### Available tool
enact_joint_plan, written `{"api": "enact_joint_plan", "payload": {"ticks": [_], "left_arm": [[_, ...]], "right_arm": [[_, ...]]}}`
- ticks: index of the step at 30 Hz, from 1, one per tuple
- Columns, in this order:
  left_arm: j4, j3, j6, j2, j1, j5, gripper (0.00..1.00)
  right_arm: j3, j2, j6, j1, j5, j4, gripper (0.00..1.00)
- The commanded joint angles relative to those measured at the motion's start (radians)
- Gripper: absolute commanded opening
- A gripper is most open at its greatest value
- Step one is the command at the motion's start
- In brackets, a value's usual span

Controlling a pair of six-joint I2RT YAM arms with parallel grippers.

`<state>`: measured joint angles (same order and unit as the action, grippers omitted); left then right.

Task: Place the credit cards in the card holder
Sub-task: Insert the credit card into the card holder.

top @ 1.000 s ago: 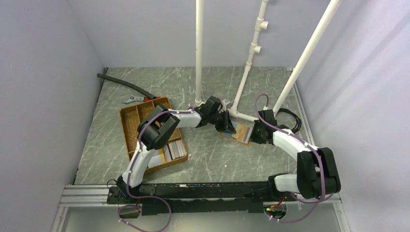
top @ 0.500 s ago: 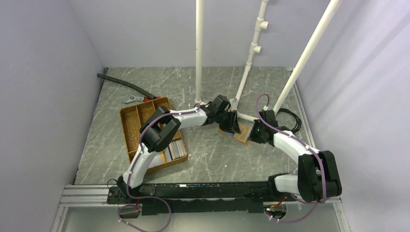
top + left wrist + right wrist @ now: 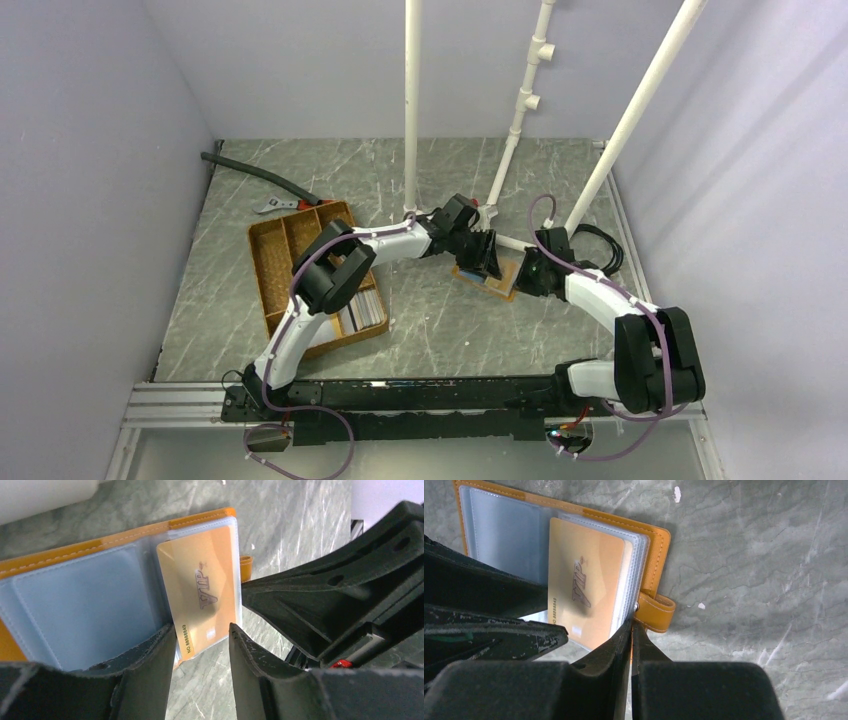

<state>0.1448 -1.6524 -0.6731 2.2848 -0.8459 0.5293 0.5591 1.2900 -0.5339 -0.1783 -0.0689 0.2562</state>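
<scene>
The orange card holder [image 3: 497,281] lies open on the grey table, its clear sleeves [image 3: 85,600] showing. One of the credit cards, gold and marked VIP [image 3: 205,587], sits partly inside a sleeve, its near end sticking out. My left gripper [image 3: 202,627] stands open just over that end, its fingertips either side of the card's corner and apart from it. My right gripper [image 3: 631,622] is shut on the card holder's edge [image 3: 659,540] beside the snap strap [image 3: 656,612]. More credit cards [image 3: 362,308] lie in the woven tray.
A brown woven divided tray [image 3: 285,245] stands left of the arms. White pipes [image 3: 411,110] rise behind the card holder, one fitting [image 3: 490,235] on the table close to it. A black hose [image 3: 250,172] and a small tool [image 3: 275,207] lie at the back left. Cables [image 3: 600,245] lie at the right.
My left gripper has opened over the card holder, leaving the gold card in the sleeve. The right gripper has stayed clamped at the holder's edge.
</scene>
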Motion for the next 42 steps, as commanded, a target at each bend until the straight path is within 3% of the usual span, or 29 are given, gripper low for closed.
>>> {"api": "enact_joint_plan", "payload": {"ticks": [1, 4, 9, 12, 14, 16, 19, 21, 22, 23, 27, 31, 33, 36, 42], "left_arm": [[-0.166, 0.015, 0.057, 0.005, -0.053, 0.157, 0.48], [-0.286, 0.081, 0.039, -0.011, -0.042, 0.223, 0.51], [-0.303, 0.046, 0.025, 0.026, -0.031, 0.289, 0.56], [-0.412, 0.044, -0.045, 0.050, -0.045, 0.383, 0.55], [-0.420, 0.052, -0.067, 0.045, -0.048, 0.382, 0.56], [-0.320, 0.049, -0.056, 0.031, -0.045, 0.329, 0.56], [-0.031, -0.008, 0.025, 0.007, -0.030, 0.189, 0.60], [0.091, -0.030, 0.077, -0.029, -0.030, 0.112, 0.75], [0.117, -0.032, 0.087, -0.049, -0.028, 0.095, 0.91], [0.134, -0.033, 0.090, -0.071, -0.027, 0.092, 0.96], [0.218, -0.058, 0.099, -0.131, -0.023, 0.080, 0.98], [0.289, -0.041, 0.125, -0.237, -0.019, 0.066, 0.97], [0.314, 0.037, 0.140, -0.340, -0.014, 0.020, 0.97], [0.395, 0.228, 0.164, -0.531, 0.029, -0.105, 0.97], [0.670, 0.513, 0.106, -0.947, 0.170, -0.454, 0.98]], "right_arm": [[0.006, -0.005, -0.010, -0.005, -0.055, -0.071, 0.07], [-0.002, -0.026, -0.012, -0.004, -0.056, -0.071, 0.07], [-0.023, -0.026, -0.029, -0.004, -0.068, -0.087, 0.07], [-0.030, -0.035, -0.033, -0.003, -0.064, -0.094, 0.07], [-0.018, -0.038, -0.048, -0.004, 0.001, -0.032, 0.07], [0.009, -0.041, -0.060, -0.004, 0.091, 0.045, 0.09], [0.035, -0.064, -0.066, -0.003, 0.184, 0.134, 0.12], [0.042, -0.097, -0.071, -0.004, 0.226, 0.169, 0.20], [0.042, -0.115, -0.073, -0.005, 0.230, 0.176, 0.23], [0.046, -0.131, -0.076, -0.008, 0.237, 0.188, 0.25], [0.075, -0.175, -0.063, -0.023, 0.271, 0.227, 0.35], [0.111, -0.204, -0.017, -0.114, 0.332, 0.242, 0.47], [0.127, -0.223, 0.031, -0.184, 0.329, 0.223, 0.57], [0.143, -0.236, 0.074, -0.267, 0.279, 0.190, 0.64], [0.162, -0.190, 0.070, -0.328, 0.130, 0.109, 0.66]]}}
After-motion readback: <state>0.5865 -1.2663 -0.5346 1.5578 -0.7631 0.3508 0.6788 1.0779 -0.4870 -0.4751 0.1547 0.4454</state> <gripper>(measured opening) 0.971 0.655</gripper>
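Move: The orange credit card, part-way in the clear pocket, is right at the left fingers: its middle is some 2 cm ahead, 2 cm right and 1 cm below. The empty blue pocket lies about 4 cm ahead and 4 cm left, the tray some 37 cm left and 1 cm back. From the right hand, the card is about 3 cm ahead, 3 cm left and slightly lower; the orange strap is 2 cm right, level with it. The card is nudged deeper by the left fingers, which work back and right about 2.5 cm, turning some 15 degrees, while the nearly shut right fingers keep their pinch on the pocket's outer edge and draw right and back. Both then open: the left sweeps up and left some 20 cm towards the tray; the right lets go, rises about 7 cm, then swings left over the holder. ##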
